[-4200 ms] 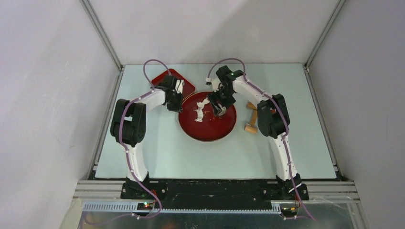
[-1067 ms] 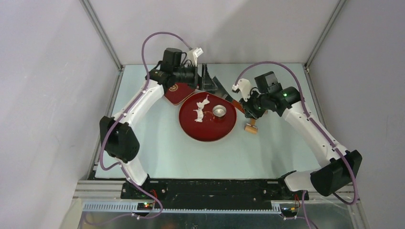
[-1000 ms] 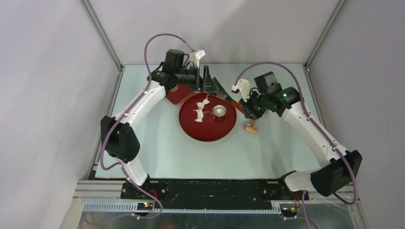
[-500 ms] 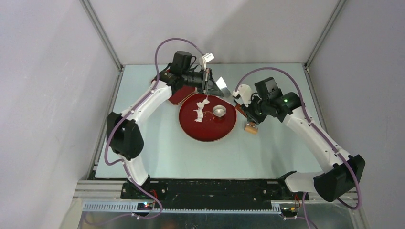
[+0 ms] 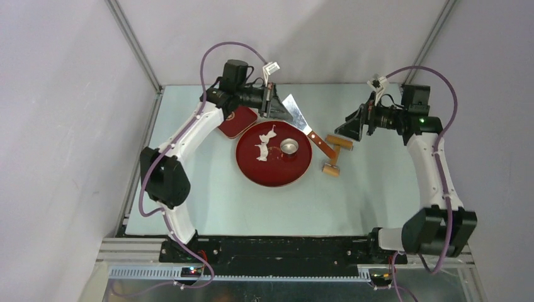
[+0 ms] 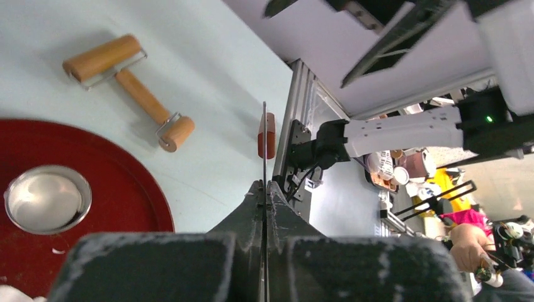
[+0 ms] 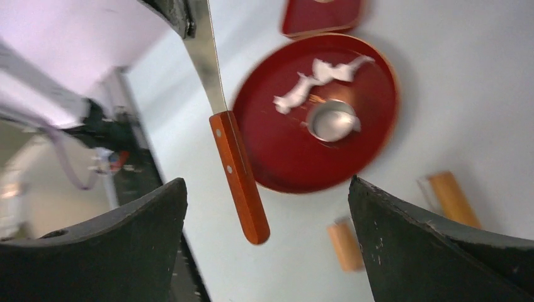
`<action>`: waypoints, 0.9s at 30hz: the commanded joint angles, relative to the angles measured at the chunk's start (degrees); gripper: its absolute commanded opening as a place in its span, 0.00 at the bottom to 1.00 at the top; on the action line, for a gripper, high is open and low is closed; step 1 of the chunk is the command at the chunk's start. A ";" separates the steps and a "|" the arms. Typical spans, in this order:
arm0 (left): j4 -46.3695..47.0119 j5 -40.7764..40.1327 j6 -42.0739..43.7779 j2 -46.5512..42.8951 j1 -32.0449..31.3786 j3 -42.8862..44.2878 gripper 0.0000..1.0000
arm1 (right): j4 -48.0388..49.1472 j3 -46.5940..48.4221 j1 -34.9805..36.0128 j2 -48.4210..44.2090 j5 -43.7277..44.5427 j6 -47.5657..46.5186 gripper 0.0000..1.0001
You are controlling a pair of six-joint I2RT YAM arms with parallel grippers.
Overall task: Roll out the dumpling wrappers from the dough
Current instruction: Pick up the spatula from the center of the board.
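My left gripper is shut on the metal blade of a scraper, seen edge-on between its fingers in the left wrist view. The scraper's wooden handle hangs free over the right rim of the round red tray. On that tray lie ragged white dough and a small metal cutter cup. My right gripper stands wide open, apart from the handle, holding nothing. No round dumpling wrappers show.
A wooden rolling pin lies on the table just right of the tray, under the space between my grippers. A small square red plate sits behind the tray's left side, partly under my left arm.
My left gripper shut on the scraper's blade. My right gripper let go of the handle, opened wide and drew back to the right.
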 commanded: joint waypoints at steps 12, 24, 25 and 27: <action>12.01 5.96 -6.23 -11.23 0.19 -0.25 0.00 | -16.99 3.03 -0.19 19.01 -38.64 -16.52 0.99; 28.98 5.05 -15.26 -13.40 0.17 -11.14 0.00 | -42.01 9.68 2.19 23.69 -39.46 -40.17 0.94; 29.55 4.46 -15.24 -13.52 0.24 -12.09 0.00 | -42.32 10.05 2.03 23.79 -39.47 -39.73 0.94; 30.06 3.53 -15.47 -13.63 0.27 -12.83 0.00 | -42.45 10.36 1.92 23.97 -39.53 -39.00 0.94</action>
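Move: The spatula's handle sticks out to the right of the left hand, which already pinches the blade: its middle is about 11 cm to that hand's right, 6 cm back and 7 cm lower. From the open right hand the handle lies some 9 cm to the left, 4 cm back and 6 cm below. The rolling pin lies about 27 cm below the right hand, 7 cm ahead and 1 cm left; the red board's centre is 25 cm left of that hand and 8 cm ahead, equally low. The spatula stays pinched by the blade while the left hand lifts it about 9 cm, then eases down again to roughly 6 cm up and a little back. Towards its handle the open right hand comes left, down and back, about 4 cm each way, swinging some 35 degrees until its fingers point level and straight left; they stay wide open. ##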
